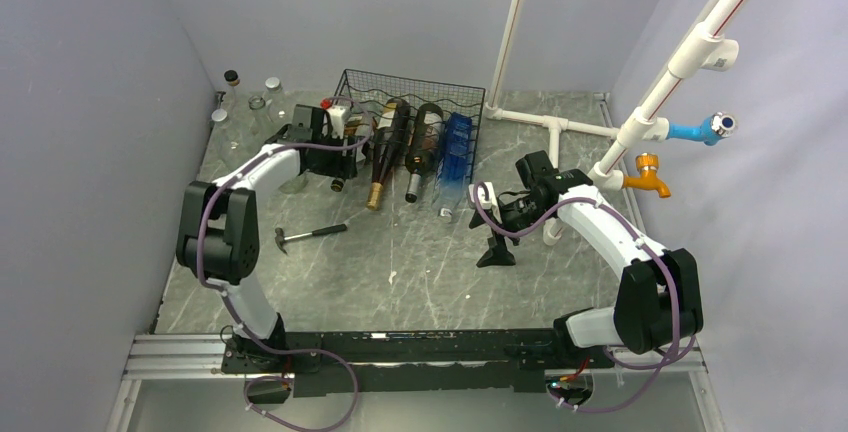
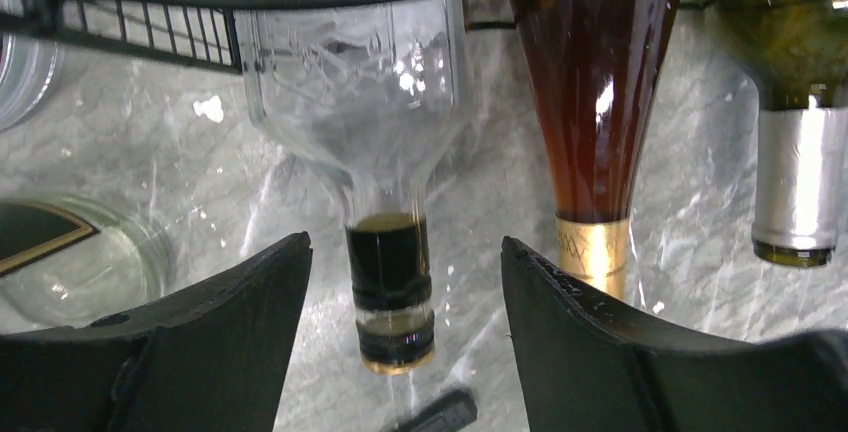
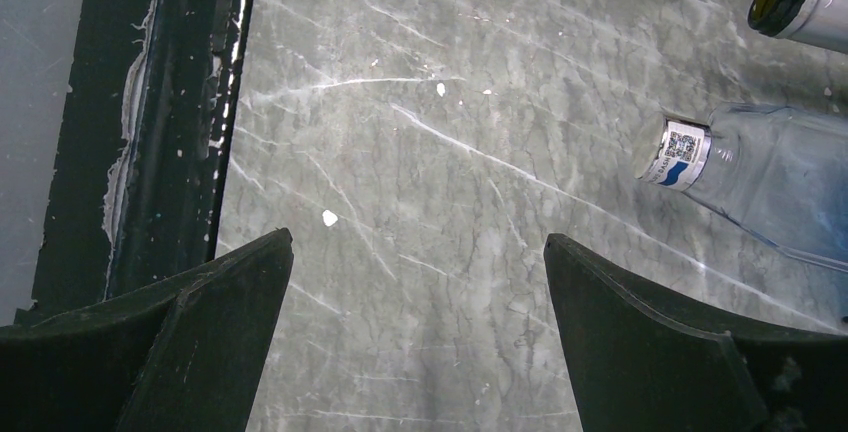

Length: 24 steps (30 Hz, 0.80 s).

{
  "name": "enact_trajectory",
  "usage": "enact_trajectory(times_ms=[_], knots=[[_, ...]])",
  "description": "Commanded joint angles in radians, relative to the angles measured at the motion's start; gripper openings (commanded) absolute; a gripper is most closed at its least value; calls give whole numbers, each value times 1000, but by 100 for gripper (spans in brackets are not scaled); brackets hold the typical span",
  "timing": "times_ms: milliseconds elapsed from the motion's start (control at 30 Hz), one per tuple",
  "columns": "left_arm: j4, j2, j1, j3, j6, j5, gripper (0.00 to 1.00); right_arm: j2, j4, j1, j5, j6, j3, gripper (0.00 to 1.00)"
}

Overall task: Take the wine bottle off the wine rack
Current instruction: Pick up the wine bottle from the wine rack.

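Observation:
The black wire wine rack [image 1: 412, 92] stands at the back of the table with several bottles lying in it, necks toward me. Its leftmost bottle is clear glass [image 2: 360, 82] with a dark neck and cap [image 2: 392, 292]. My left gripper [image 2: 405, 242] straddles that neck, jaws open, with a gap on each side and no contact. In the top view the left gripper [image 1: 335, 160] sits at the rack's front left corner. My right gripper [image 3: 418, 252] hangs open over bare table, right of the rack [image 1: 495, 250].
Beside the clear bottle lie an amber bottle with gold foil [image 2: 595, 102], a green one with silver foil [image 2: 795, 172] and a blue-tinted one [image 3: 770, 177]. A hammer [image 1: 310, 234] lies mid-left. Glass jars [image 1: 245, 102] stand back left. White pipes [image 1: 560, 127] run back right.

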Motion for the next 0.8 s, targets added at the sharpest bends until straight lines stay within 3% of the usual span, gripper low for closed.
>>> enact_trajectory(times_ms=[0, 233, 333, 767], knots=[[0, 54, -7, 78, -30, -12, 73, -26, 1, 0, -32, -39, 6, 100], [-34, 127, -15, 131, -51, -25, 61, -25, -2, 0, -31, -42, 6, 100], [-44, 145, -17, 147, -53, -18, 51, -22, -3, 0, -29, -43, 6, 100], [-77, 179, -17, 166, -53, -29, 53, -21, -2, 0, -25, -43, 4, 100]])
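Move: The clear, black-necked wine bottle in the rack's leftmost slot has its middle about 9 cm ahead of the left hand, 2 cm right and 5 below, its neck pointing back under the fingers. The gold-necked bottle lies roughly 10 cm to the right of it and 2 cm nearer; a clear glass bottle stands some 13 cm left of the left hand and 2 back. From the right hand, the wine bottle is about 34 cm left and 27 ahead, 9 lower. The wine bottle's dark neck comes between the left fingers as that hand sinks about 3 cm, going forward some 1.5 cm towards the bottle's shoulder early on and then easing to a stop. The wrist tips about 5 degrees further down, and the fingers narrow from three-quarters to half open, one each side of the neck; whether either touches can't be seen. ##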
